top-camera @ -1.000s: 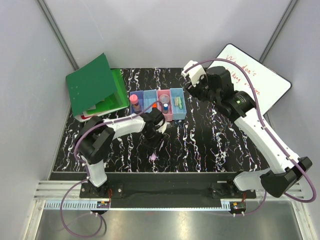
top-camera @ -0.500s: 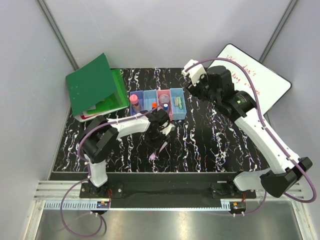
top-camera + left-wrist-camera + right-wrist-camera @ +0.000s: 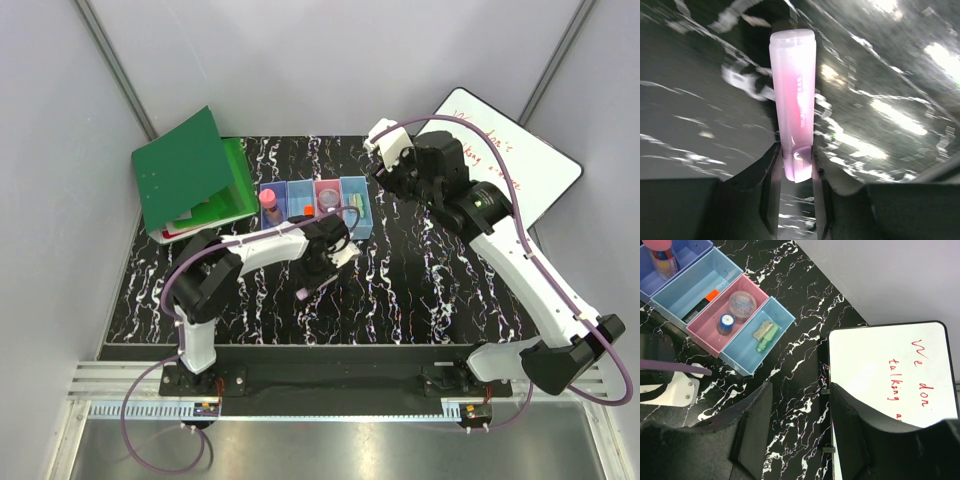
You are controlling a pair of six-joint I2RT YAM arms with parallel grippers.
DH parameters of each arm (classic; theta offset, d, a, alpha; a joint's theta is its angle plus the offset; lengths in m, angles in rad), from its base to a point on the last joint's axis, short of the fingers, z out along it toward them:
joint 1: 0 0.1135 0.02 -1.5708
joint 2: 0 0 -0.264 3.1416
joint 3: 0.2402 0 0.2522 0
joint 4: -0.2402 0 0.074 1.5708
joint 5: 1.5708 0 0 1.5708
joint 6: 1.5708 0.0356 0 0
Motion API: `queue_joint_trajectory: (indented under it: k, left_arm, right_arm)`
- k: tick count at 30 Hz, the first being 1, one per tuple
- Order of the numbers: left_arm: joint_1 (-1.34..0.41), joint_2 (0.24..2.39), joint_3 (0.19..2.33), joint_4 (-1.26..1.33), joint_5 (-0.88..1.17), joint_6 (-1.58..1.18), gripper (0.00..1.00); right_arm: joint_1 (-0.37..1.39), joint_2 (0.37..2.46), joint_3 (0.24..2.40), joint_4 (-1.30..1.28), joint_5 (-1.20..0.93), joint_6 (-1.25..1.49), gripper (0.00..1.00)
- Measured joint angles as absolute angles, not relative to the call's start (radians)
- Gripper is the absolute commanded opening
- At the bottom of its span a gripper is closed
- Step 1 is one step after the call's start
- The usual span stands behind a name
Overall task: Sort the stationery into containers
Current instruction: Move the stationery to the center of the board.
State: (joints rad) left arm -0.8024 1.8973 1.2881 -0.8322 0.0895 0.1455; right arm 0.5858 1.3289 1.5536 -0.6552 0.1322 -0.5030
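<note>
My left gripper (image 3: 796, 165) is shut on the lower end of a pale pink marker (image 3: 792, 95), which sticks out ahead of the fingers. From above, that marker (image 3: 304, 292) is down at the black marbled table just in front of the containers (image 3: 300, 186), below my left gripper (image 3: 322, 262). The purple-blue bin (image 3: 690, 249) holds a pink-capped bottle (image 3: 662, 252). An orange-capped marker (image 3: 705, 301) lies in the light blue bin. A round clear piece (image 3: 742, 303) and a blue piece (image 3: 726, 322) sit in the pink bin. A green highlighter (image 3: 765, 334) lies in the last bin. My right gripper (image 3: 800, 425) is open and empty, right of the bins.
A green folder (image 3: 190, 175) leans at the back left beside the bins. A whiteboard (image 3: 890, 370) with red writing lies at the back right, its edge under my right gripper. The left arm's wrist covers the near edge of the bins.
The left gripper has closed on the pink marker and moved it a little toward the bins. The right arm has stayed put.
</note>
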Motion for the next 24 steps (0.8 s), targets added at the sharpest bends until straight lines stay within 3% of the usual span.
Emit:
queue_joint_trajectory:
  k: [16, 24]
  left_arm:
    - [-0.809, 1.935, 1.351, -0.704, -0.004, 0.633, 0.00]
    - [-0.833, 1.835, 1.219, -0.604, -0.028, 0.864, 0.00]
  right_arm:
    - [0.586, 1.323, 1.565, -0.655, 0.130, -0.500, 0.57]
    - [0.586, 1.319, 1.565, -0.655, 0.130, -0.501, 0.57]
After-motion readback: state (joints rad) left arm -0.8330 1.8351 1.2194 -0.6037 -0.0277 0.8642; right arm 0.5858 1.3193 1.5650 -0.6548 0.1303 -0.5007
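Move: The pink pen, already pinched by its near end in the left fingers and pointing right and a little forward, is bound for the open middle of the board: about 6 cm ahead of the left hand, 5 cm to its right and barely 1 cm below. The pink container is about 19 cm ahead and 6 cm right of that hand, the middle blue container 19 cm straight ahead. From the right hand, that open spot is roughly 7 cm back, 13 cm left and 34 cm down. The pink pen goes forward about 6 cm towards the fronts of the pink and middle blue containers, low over the board, in the left hand's unchanged grip. Fast at first, then easing off, the hand turns clockwise some 40 degrees as it travels while the fingertips tilt forward; it rises about a centimetre, mostly at the very end. ##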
